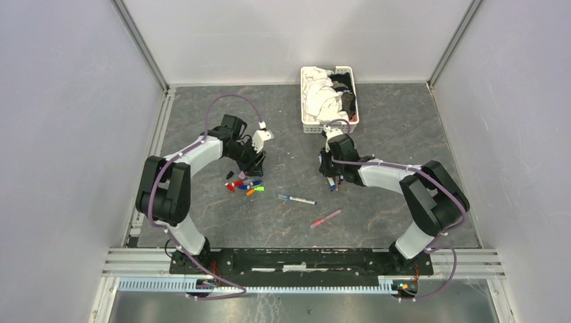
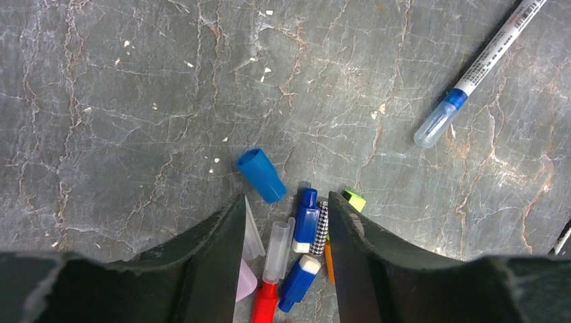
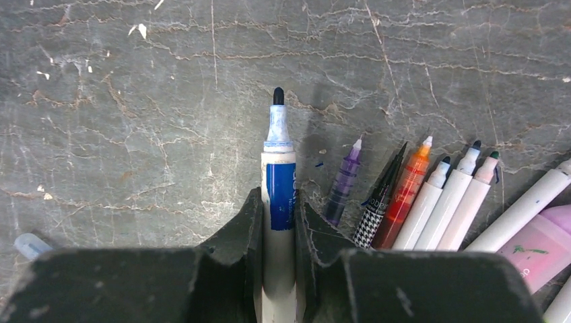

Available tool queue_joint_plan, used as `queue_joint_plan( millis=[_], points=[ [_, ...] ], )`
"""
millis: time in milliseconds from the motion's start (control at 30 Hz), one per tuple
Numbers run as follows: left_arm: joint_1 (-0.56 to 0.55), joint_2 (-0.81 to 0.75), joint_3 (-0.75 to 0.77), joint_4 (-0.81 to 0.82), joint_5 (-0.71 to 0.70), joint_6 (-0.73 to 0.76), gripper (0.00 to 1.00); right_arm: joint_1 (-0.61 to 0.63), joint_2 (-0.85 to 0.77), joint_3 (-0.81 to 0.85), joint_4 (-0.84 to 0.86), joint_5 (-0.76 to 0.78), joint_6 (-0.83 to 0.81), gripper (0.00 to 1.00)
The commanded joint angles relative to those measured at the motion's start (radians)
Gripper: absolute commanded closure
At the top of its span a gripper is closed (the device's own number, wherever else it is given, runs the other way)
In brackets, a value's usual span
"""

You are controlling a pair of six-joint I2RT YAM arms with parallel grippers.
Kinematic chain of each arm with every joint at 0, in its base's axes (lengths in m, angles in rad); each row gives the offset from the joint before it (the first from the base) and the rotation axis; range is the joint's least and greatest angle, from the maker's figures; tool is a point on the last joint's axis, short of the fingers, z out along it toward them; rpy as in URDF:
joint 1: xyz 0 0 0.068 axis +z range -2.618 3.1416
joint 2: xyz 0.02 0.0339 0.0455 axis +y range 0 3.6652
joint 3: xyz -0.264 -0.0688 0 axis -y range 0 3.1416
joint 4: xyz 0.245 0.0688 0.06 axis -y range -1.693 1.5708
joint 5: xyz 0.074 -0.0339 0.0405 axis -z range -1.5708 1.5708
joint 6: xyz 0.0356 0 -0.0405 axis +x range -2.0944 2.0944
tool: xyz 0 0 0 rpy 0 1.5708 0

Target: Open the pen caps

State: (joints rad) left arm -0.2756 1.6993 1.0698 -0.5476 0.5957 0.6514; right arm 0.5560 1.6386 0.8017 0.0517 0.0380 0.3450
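Note:
My left gripper (image 2: 286,198) is open and low over a heap of pen caps (image 1: 242,185). Between its fingers lie a clear cap (image 2: 278,249), two dark blue caps (image 2: 306,219), a red cap (image 2: 264,303) and a houndstooth cap (image 2: 322,229). A bright blue cap (image 2: 261,175) lies loose just past the fingertips. My right gripper (image 3: 277,202) is shut on an uncapped blue-labelled pen (image 3: 279,155), its dark tip pointing away over the table. Beside it lies a row of uncapped pens (image 3: 407,188). In the top view the right gripper (image 1: 331,176) stands over that row.
A capped pen with a blue and clear cap (image 2: 471,74) lies between the arms (image 1: 296,199). A pink-red pen (image 1: 326,218) lies nearer the bases. A white slatted basket (image 1: 306,124) of cloths stands at the back. A green cap (image 2: 355,200) sits outside the left gripper's right finger.

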Motion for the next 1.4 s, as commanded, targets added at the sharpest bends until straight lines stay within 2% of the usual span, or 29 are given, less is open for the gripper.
queue_joint_plan(
  millis=[0,200,400,533,600,667,833,967,1067,1133,1267,1367],
  points=[
    [-0.002,-0.025,0.001,-0.002,0.001,-0.009,0.42,0.020,0.022,0.034,0.048,0.078,0.034,1.00],
    [0.001,-0.078,0.056,-0.101,0.027,-0.013,0.30,0.032,0.054,0.033,0.051,0.115,0.042,0.95],
    [0.033,-0.123,0.216,-0.263,0.063,-0.059,0.20,0.035,0.071,0.010,0.048,0.144,0.032,0.81],
    [0.062,-0.188,0.256,-0.304,0.081,-0.068,0.16,0.035,0.046,-0.019,0.056,0.164,0.023,0.75],
    [0.068,-0.210,0.268,-0.326,0.083,-0.068,0.09,0.039,0.033,-0.025,0.050,0.175,0.015,0.69],
    [0.070,-0.224,0.276,-0.347,0.088,-0.069,0.07,0.047,0.014,-0.030,0.046,0.192,0.008,0.67],
    [0.073,-0.236,0.279,-0.383,0.098,-0.056,0.06,0.064,-0.020,-0.032,0.023,0.231,-0.010,0.65],
    [0.077,-0.238,0.277,-0.404,0.090,-0.042,0.06,0.073,-0.059,-0.056,0.023,0.261,-0.016,0.70],
    [0.083,-0.247,0.279,-0.407,0.087,-0.036,0.05,0.082,-0.097,-0.067,0.030,0.264,-0.029,0.69],
    [0.089,-0.256,0.282,-0.408,0.085,-0.036,0.05,0.093,-0.128,-0.071,0.049,0.237,-0.063,0.67],
    [0.106,-0.288,0.306,-0.429,0.122,-0.030,0.00,0.112,-0.212,-0.108,0.127,0.077,-0.158,0.59],
    [0.116,-0.346,0.299,-0.350,0.102,-0.132,0.00,0.117,-0.239,-0.125,0.162,-0.181,-0.249,0.53]
  ],
)
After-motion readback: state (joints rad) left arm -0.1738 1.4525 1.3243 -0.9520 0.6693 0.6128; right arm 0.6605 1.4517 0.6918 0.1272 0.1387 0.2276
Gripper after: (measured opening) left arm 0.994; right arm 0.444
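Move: Beside the row of uncapped pens, the right hand holds the uncapped blue-label marker barely 1 cm above its resting spot. The purple pen lies about 3 cm right and 1 cm back from that hand, the orange pen 5 cm right and level, and the capped blue marker 9 cm left and 9 cm back. From the left hand the capped marker is 12 cm right, 9 cm back; the freed blue cap lies 2 cm right, 1 cm ahead and 4 cm below, the green cap straight back 5 cm. Lowering about 1 cm, then easing 1 cm forward, the right hand sets the held marker down and opens partway to let it go; it slips back and a little right, then lifts some 5 cm, swinging left with its fingers tipping up. The left hand opens from half to full, backs off 1 cm and rises about 14 cm clear of the blue cap. ##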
